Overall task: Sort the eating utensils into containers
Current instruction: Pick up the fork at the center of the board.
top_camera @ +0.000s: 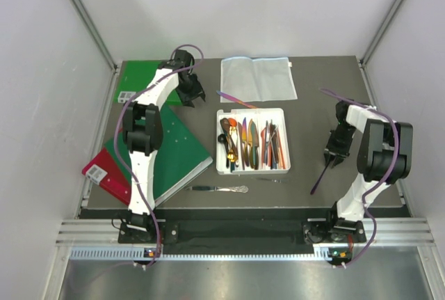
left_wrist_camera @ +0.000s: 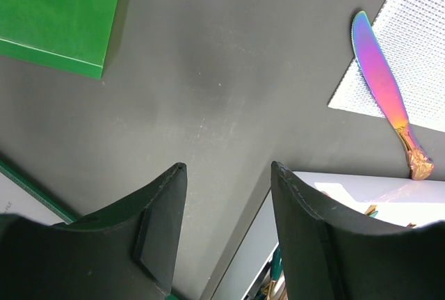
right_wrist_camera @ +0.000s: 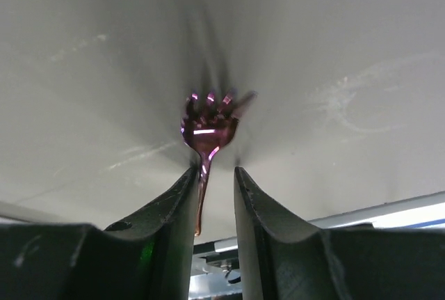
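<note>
The white tray (top_camera: 252, 111) sits mid-table, holding several utensils in gold, orange, teal and dark tones. A purple fork (right_wrist_camera: 208, 122) lies nearly flat, low over the table. Its handle runs back between the fingers of my right gripper (right_wrist_camera: 215, 171) and leans on the left finger, with a visible gap to the right finger. From above, the fork (top_camera: 320, 180) slants down from that gripper (top_camera: 332, 159), right of the tray. My left gripper (left_wrist_camera: 228, 168) is open and empty over bare table by the tray's corner (left_wrist_camera: 361, 182). An iridescent knife (left_wrist_camera: 381, 77) lies just beyond it.
A silver knife (top_camera: 219, 188) lies in front of the tray. A clear mesh pouch (top_camera: 257, 77) lies behind the tray. Green books (top_camera: 142, 77) (top_camera: 181, 150) and a red one (top_camera: 104, 173) cover the left side. White walls enclose the table.
</note>
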### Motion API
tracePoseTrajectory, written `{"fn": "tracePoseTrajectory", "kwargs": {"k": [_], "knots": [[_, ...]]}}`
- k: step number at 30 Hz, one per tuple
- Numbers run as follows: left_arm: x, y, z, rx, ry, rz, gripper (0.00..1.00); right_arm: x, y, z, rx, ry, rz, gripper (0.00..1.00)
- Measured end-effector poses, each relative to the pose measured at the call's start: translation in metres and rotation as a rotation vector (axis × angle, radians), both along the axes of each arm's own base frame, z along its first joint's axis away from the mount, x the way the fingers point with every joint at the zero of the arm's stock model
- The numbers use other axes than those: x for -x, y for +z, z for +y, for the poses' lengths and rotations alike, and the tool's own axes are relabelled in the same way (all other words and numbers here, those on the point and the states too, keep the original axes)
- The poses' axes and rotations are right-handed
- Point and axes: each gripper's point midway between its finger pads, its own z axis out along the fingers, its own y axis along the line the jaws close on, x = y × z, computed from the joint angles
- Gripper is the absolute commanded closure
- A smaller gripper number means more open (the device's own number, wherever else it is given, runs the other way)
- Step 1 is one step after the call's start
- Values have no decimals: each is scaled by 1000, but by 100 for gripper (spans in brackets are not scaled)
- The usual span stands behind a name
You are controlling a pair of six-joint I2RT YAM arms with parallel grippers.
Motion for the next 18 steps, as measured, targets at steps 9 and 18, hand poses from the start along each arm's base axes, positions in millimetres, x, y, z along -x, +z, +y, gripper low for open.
{"fn": "tracePoseTrajectory", "kwargs": {"k": [9,18], "knots": [[0,0,0,0,0,-1,43,4,-6,3,-21,1,26,97],[-4,4,-1,3,0,-13,43,5,-6,7,-55,26,20,100]]}}
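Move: The purple fork lies right under the right hand. Its neck is between the open fingers, nearer the left one, and the fork's middle is about 4 cm back and 3 cm to the left, 1 cm below. The small dark fork is some 24 cm left and 7 cm back; the white tray's middle is roughly 30 cm left and 9 cm ahead. From the left hand the purple fork lies about 49 cm right, 30 cm back and 7 cm below. The right fingers shut on the purple fork just behind its tines, pinching the neck. The hand first settles down and back by about half a centimetre each, then closes fully around the thin metal and eases barely half a centimetre left, staying low over the table with the fingers pointing down. ##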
